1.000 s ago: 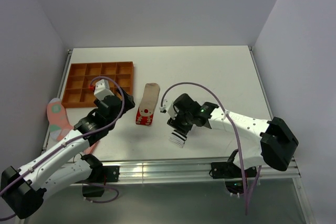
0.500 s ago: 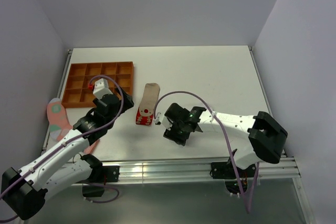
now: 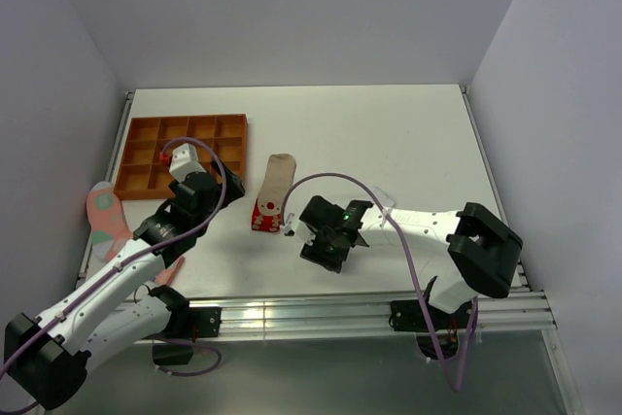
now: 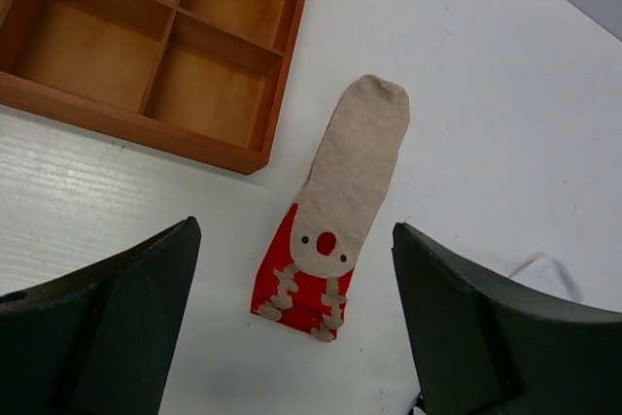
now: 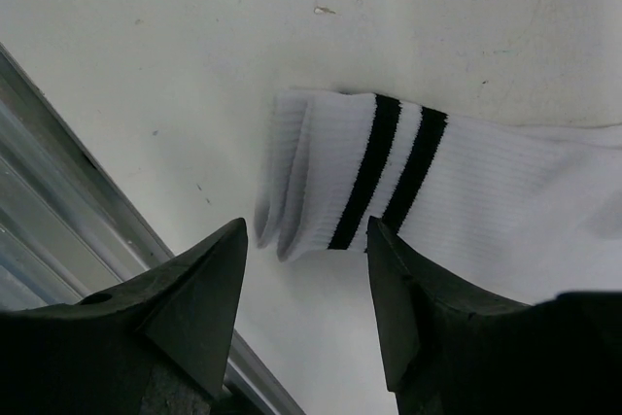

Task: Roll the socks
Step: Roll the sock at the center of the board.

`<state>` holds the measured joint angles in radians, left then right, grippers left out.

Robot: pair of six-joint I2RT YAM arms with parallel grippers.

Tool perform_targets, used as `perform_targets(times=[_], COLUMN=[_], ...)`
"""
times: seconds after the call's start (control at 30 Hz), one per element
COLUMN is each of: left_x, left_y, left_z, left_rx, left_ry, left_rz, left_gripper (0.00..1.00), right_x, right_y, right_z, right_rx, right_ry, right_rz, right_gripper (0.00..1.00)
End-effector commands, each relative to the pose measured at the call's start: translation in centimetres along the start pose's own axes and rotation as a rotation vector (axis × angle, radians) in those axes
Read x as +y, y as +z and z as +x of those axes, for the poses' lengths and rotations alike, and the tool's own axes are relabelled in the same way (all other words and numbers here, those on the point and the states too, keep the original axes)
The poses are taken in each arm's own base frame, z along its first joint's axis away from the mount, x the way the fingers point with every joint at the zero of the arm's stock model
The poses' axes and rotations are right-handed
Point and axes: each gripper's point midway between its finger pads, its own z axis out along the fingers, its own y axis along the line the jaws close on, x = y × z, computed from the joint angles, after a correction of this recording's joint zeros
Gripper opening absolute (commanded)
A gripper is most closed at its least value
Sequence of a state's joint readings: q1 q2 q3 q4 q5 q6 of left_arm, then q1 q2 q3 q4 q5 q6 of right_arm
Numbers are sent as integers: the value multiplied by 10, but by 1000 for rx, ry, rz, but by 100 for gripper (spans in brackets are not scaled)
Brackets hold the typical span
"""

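A white sock [image 5: 457, 182] with two black cuff stripes lies flat on the table. Its folded cuff end sits just beyond my right gripper [image 5: 303, 240], which is open and low over it, holding nothing. In the top view that gripper [image 3: 326, 240] covers the sock. A beige sock [image 4: 355, 167] with a red lower part and a reindeer face lies lengthwise in the middle [image 3: 273, 194]. My left gripper [image 4: 293, 232] hovers wide open to the left of it, well off the table [image 3: 222, 193].
An orange wooden tray [image 3: 185, 155] with several compartments stands at the back left, its corner near the beige sock [image 4: 146, 46]. A pink spotted piece [image 3: 105, 216] lies at the table's left edge. The metal rail [image 5: 58, 191] of the near edge runs close beside the right gripper.
My right gripper has moved toward the near edge and come down over the white sock; the striped cuff that showed beneath it in the top view is now covered. The left gripper drew back slightly.
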<state>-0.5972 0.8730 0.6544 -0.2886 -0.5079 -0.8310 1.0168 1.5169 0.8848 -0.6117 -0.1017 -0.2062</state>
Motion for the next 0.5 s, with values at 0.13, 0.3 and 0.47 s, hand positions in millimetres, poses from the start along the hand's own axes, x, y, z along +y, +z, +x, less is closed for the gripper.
perform_targets(times=[0.13,0.3,0.47], left_x=[-9,-9,-7], left_y=[0,3,4], left_z=[-12,-10,-9], left_rx=[-26,-20,-21], left_ry=[-7,-4,-8], left_rz=[47,47,46], left_gripper=[86,86,86], right_x=[2,4,-1], right_y=[1,5,11], right_z=[-25,-29,-27], right_rx=[-60,-63,-51], right_ry=[11,17,14], right_rz=[19,29,61], right_gripper=[57,52,37])
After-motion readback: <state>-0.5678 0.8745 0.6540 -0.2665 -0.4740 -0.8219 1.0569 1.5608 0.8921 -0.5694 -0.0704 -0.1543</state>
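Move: My right hand already hovers low over the cuff end of the white sock: the cuff's middle is about 2 cm ahead, 1 cm left and 2 cm below. Its toe lies some 14 cm ahead and 13 cm to the right, and the brown-and-red sock about 16 cm ahead and 13 cm left. From my left hand the white cuff lies roughly 12 cm back, 19 cm right and 17 cm below. I begin closing my right fingers across the striped cuff's open edge, at its near right-hand corner, narrowing the gap by about a third without shutting it. Meanwhile the hand creeps about 1 cm to the left and nearly as much down onto the sock, still pointing mostly down with no real turn. The fingertips end astride the cuff edge, one seeming to touch the cloth just short of the stripes. ##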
